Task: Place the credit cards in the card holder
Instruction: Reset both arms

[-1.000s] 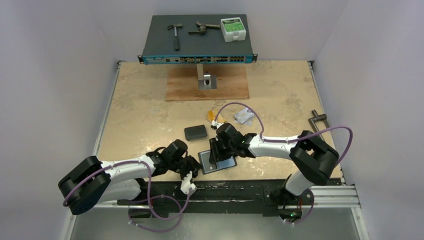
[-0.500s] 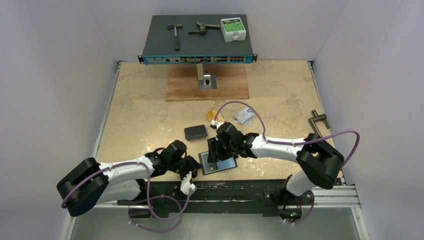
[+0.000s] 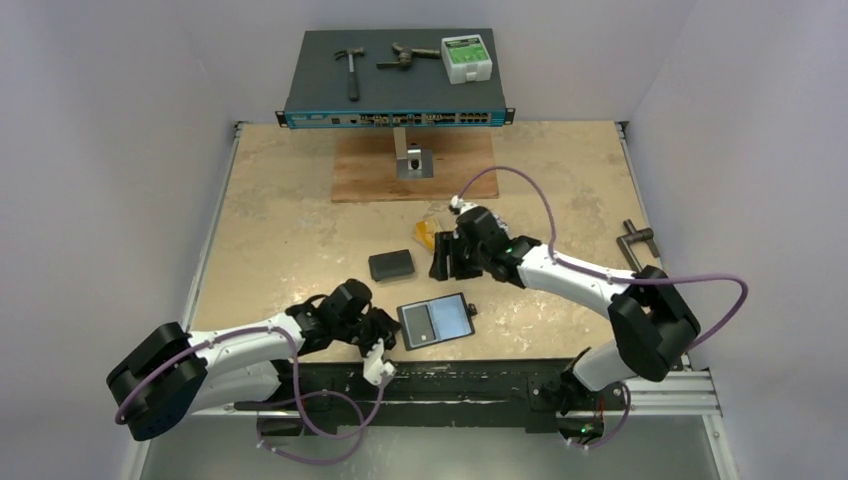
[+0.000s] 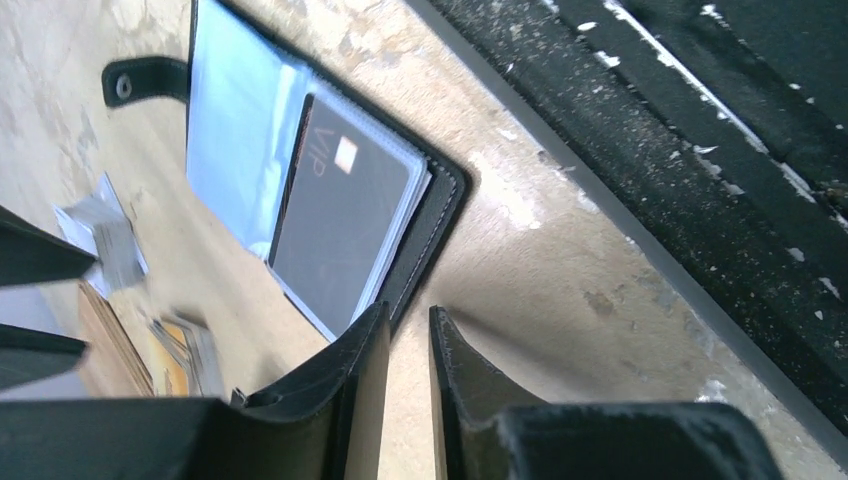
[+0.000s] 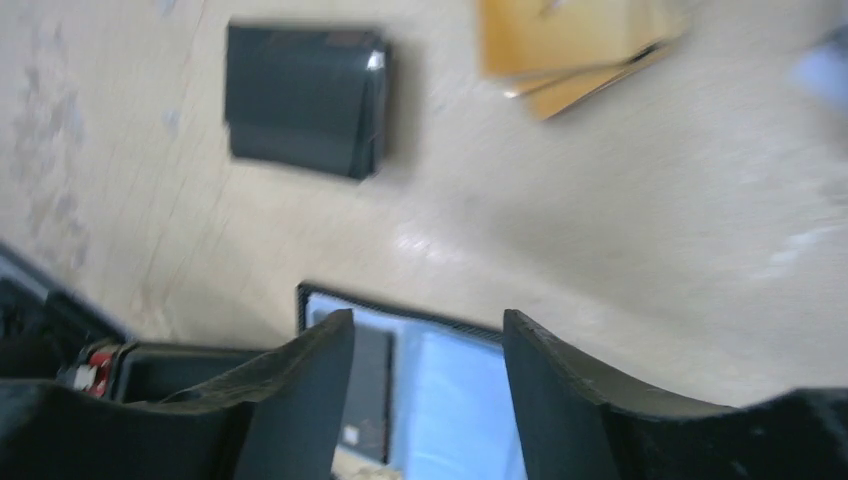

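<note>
The card holder (image 3: 437,321) lies open and flat near the table's front edge, its snap tab (image 4: 140,82) pointing right. A dark card (image 4: 345,220) marked VIP sits in its left clear pocket. My left gripper (image 3: 384,333) is low at the holder's left edge (image 4: 440,210), its jaws a narrow gap apart (image 4: 408,312) with only table between them. My right gripper (image 3: 444,262) hovers open behind the holder, whose pockets (image 5: 455,370) show between its fingers (image 5: 430,325). A gold-orange credit card (image 3: 424,237) (image 5: 560,45) lies just beyond it. A silver-grey card (image 4: 100,230) lies to the right of the gold one.
A plain black pouch (image 3: 391,264) (image 5: 305,100) lies left of the right gripper. At the back, a wooden board (image 3: 415,170) and a network switch (image 3: 395,75) carry tools and a green-white box. A metal handle (image 3: 636,240) lies at the right edge. A black rail (image 3: 480,375) runs along the near edge.
My right gripper left the card holder, moved back and to the right toward the gold card, and opened wider. The left jaws parted slightly. The holder now lies uncovered.
</note>
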`<state>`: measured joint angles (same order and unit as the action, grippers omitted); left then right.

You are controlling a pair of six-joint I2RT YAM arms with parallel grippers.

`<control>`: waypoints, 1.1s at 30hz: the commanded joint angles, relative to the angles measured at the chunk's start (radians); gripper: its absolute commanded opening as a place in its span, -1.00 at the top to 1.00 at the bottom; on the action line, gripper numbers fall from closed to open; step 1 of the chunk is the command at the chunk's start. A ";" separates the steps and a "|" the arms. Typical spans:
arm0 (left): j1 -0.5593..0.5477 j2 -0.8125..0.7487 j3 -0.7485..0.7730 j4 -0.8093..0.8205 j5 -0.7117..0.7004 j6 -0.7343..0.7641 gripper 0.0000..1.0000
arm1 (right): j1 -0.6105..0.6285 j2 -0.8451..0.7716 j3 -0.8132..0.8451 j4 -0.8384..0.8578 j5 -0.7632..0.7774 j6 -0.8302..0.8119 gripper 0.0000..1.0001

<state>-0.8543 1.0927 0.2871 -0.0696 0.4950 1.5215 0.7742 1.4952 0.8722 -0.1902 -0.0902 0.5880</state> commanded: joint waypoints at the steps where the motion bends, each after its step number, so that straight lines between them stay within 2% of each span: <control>1: -0.005 -0.034 0.094 -0.075 -0.057 -0.153 0.56 | -0.118 -0.076 0.070 -0.042 0.077 -0.060 -0.20; 8: 0.081 -0.035 0.323 -0.331 -0.096 -0.385 0.37 | -0.212 -0.037 0.090 0.024 0.073 -0.071 -0.40; 13: 0.199 0.075 0.600 -0.528 -0.105 -0.581 0.29 | -0.215 0.075 0.147 0.123 0.045 -0.086 -0.48; 21: 0.244 0.252 0.874 -0.745 -0.181 -0.744 0.21 | -0.216 0.350 0.425 0.092 0.048 -0.220 -0.55; 24: 0.247 0.289 0.905 -0.720 -0.189 -0.773 0.19 | -0.218 0.423 0.492 0.081 0.039 -0.242 -0.56; 28: 0.247 0.323 0.910 -0.682 -0.186 -0.722 0.19 | -0.220 0.490 0.548 0.057 0.031 -0.265 -0.55; 33: 0.248 0.376 0.935 -0.639 -0.204 -0.688 0.19 | -0.220 0.518 0.541 0.051 -0.008 -0.281 -0.56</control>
<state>-0.6136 1.4437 1.1751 -0.7498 0.3054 0.8146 0.5556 2.0068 1.3857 -0.1162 -0.0502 0.3492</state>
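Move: Just off the left end of the open card holder, the left hand has the stack of black cards about 13 cm ahead and straight in line, 1 cm lower; the holder's middle is 9 cm to the right, 1 cm ahead. From the right hand, the yellow cards lie some 12 cm ahead and 2 cm left, the black stack 5 cm ahead and 10 cm left, the holder 7 cm back and 1 cm left, the white cards 11 cm ahead and 10 cm right, all roughly 7 cm below. Lifting away from the holder, the left hand swings up and forward about 13 cm, turns some 50 degrees counter-clockwise and opens partway, then sinks slightly above the black stack. The right hand sweeps forward about 19 cm past the yellow cards, bowing out to the right and back while rising then sinking a little, its fingers opening wider and tipping up slightly. ##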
